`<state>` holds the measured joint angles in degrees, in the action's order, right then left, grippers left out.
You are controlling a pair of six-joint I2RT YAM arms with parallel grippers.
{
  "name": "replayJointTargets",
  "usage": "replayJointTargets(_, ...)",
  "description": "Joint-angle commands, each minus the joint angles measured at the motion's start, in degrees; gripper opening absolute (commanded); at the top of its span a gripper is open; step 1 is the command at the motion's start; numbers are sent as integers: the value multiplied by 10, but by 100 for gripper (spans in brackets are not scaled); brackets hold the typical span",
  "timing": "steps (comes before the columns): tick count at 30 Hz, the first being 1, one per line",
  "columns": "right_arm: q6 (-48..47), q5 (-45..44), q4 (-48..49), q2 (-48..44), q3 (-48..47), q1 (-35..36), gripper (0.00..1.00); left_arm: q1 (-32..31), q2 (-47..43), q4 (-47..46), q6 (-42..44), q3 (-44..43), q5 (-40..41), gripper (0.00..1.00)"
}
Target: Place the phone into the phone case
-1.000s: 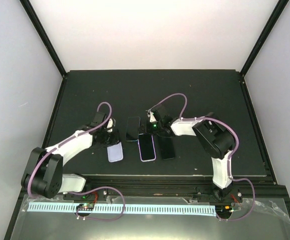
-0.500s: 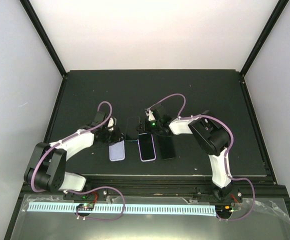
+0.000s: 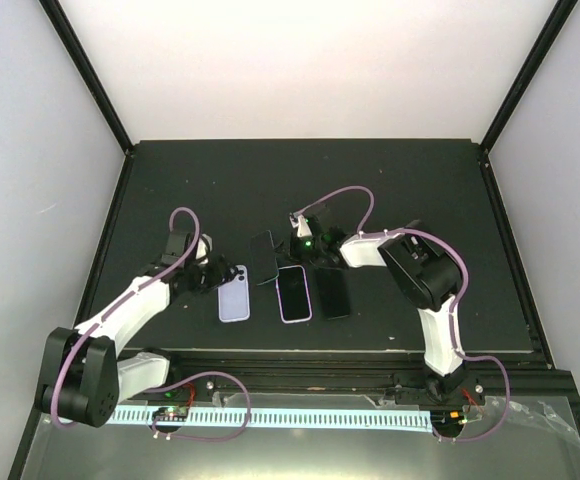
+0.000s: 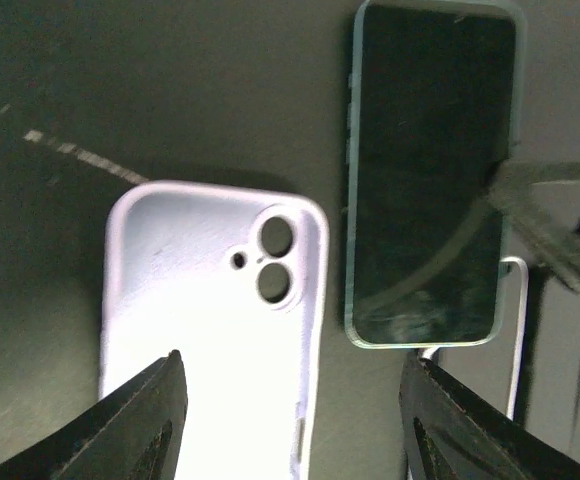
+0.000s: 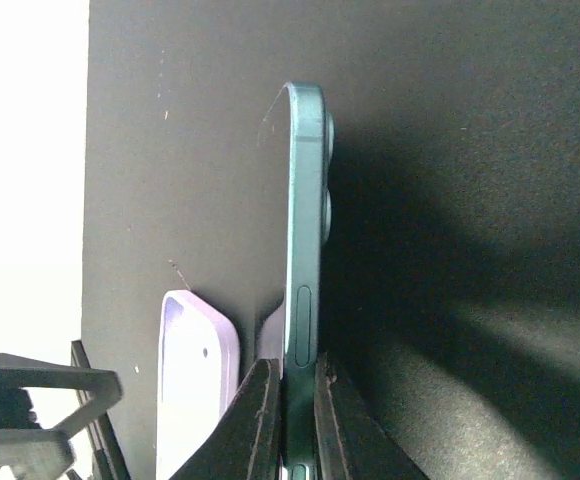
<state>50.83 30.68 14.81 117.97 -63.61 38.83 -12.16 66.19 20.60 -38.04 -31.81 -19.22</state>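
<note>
An empty lilac phone case [image 3: 234,294] lies inside-up on the black table, its camera holes toward the far end [image 4: 210,320]. My left gripper [image 3: 206,276] hovers just left of and above it, open, fingers [image 4: 145,420] straddling the case's far part without touching [image 4: 290,425]. A teal phone [image 3: 265,257] sits right of the case, dark screen showing [image 4: 430,170]. My right gripper [image 3: 297,248] is shut on the phone's edge. In the right wrist view the phone [image 5: 305,230] stands edge-on between the fingers [image 5: 298,380], the case [image 5: 195,390] to its left.
A phone in a lilac case [image 3: 293,293] and a black phone [image 3: 334,292] lie side by side right of the empty case. The cased phone's pale rim shows beside the teal phone. The table's raised black frame [image 3: 122,200] borders the work area.
My left gripper opened and rose a little. My right gripper closed on the teal phone's edge, and the phone now sits tilted.
</note>
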Motion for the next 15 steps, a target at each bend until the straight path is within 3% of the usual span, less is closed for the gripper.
replayJointTargets(1,-1,13,-1,-36,1,-4,1,10,-12,23,15,24,13,60)
replayJointTargets(15,0,13,-32,-189,98,-2,1,10,-8,12,28,56,30,57)
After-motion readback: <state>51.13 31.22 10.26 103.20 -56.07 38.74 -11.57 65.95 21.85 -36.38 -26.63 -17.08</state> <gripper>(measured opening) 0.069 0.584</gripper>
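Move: The lavender case lies open side up, about 4 cm back from the left gripper, level with it sideways and some 5 cm below; from the right gripper it is roughly 11 cm left, 9 cm back and 3 cm lower. The green-edged phone, pinched in the right gripper, is about 7 cm right of the left gripper, 4 cm ahead and slightly lower. The phone already cased lies on the table, 3 cm right of the right gripper and 9 cm back. Bring the left gripper down about 4 cm and back some 3 cm, easing a little left, until its open fingers hang low over the lavender case; keep them open. Meanwhile lift the right gripper about 6 cm, drawing it back 3 cm and slightly right, keeping its pinch on the green-edged phone's long edge and the wrist nearly still. ##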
